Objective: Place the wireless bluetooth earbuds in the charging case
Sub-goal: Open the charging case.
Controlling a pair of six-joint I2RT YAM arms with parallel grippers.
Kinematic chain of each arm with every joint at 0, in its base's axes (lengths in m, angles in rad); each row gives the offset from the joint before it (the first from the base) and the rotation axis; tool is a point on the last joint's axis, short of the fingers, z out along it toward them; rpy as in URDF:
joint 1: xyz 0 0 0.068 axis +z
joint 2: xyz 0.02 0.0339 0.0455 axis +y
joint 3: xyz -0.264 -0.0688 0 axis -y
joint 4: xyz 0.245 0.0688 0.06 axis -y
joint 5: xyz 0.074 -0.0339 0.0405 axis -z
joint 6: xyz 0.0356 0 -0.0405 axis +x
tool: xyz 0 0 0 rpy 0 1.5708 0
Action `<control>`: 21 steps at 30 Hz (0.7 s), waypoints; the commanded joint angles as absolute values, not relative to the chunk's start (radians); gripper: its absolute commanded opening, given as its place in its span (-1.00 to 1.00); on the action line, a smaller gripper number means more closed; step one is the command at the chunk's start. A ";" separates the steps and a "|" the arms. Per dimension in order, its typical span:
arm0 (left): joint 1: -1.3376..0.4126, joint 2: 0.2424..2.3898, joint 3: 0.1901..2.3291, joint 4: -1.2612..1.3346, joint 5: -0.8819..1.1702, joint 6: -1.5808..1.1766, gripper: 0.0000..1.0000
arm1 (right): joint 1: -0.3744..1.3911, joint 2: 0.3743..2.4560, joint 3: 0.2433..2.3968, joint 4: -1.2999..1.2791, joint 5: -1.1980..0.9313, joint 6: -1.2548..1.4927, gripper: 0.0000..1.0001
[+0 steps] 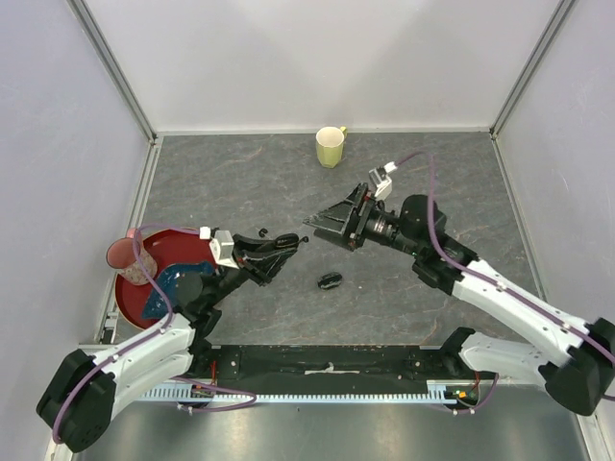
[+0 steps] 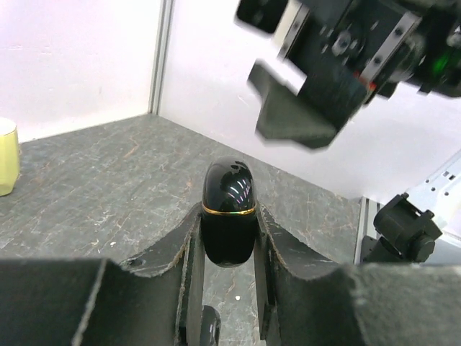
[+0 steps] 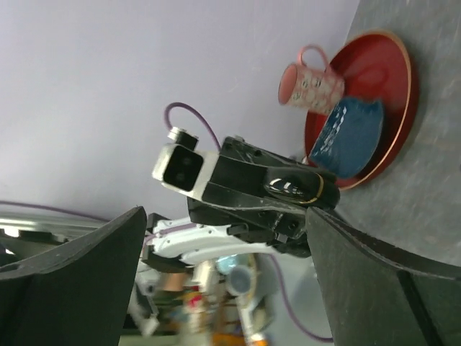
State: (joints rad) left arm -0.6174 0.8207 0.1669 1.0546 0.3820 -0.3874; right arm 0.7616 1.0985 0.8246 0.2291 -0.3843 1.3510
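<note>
My left gripper [image 1: 283, 243] is shut on a glossy black charging case [image 2: 227, 205] with a thin gold band, lid closed, held off the table. The case's rounded end sticks out past the fingertips. My right gripper [image 1: 319, 223] hangs open just right of it, pointing at it, its jaws wide with nothing between them. In the right wrist view the held case [image 3: 302, 187] shows between my open fingers. A second black case [image 1: 330, 280] lies on the table below both grippers. A tiny black earbud [image 1: 263, 231] lies just beyond the left gripper.
A yellow mug [image 1: 331, 146] stands at the back of the table. At the left, a red plate [image 1: 163, 245] carries a pink mug [image 1: 127, 254] and a blue cloth [image 1: 171, 285]. Walls close in the table on three sides.
</note>
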 commanded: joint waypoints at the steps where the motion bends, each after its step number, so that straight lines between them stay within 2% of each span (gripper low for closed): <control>1: -0.618 0.782 0.111 1.239 0.304 -0.456 -0.95 | 0.768 1.028 0.971 -0.105 -0.272 0.942 0.96; 9: -0.618 0.868 0.120 1.423 0.463 -0.483 -0.95 | 0.876 1.118 1.098 -0.311 -0.221 0.686 0.96; 21: -0.620 0.893 0.186 1.396 0.601 -0.480 -0.95 | 0.927 1.166 1.120 -0.308 -0.186 0.684 0.96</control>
State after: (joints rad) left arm -0.6174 0.9039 0.1303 1.2785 0.5381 -0.4706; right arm 0.9176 1.1614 1.0760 -0.3164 -0.2249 0.7048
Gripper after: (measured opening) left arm 0.346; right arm 0.982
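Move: The closed charging case is in the left hand's fingertips, its middle some 2 cm to the right of that hand point and about 1 cm ahead and above. From the empty right hand it lies about 6 cm left, 1 cm back and 5 cm lower. On the table some 30 cm below the right hand, a black pod lies about 2 cm ahead and 2 cm right, and an earbud about 10 cm ahead and 4 cm left. Rising about 3 cm and edging right at first, the right hand then swings down to end some 5 cm lower and 2.5 cm back, closing in on the held charging case. Its fingers stay wide open, dip about 20 degrees and roll to line up with the case's exposed end. The left hand keeps its pinch on the case and draws it back about 3 cm, turning some 10 degrees clockwise. ##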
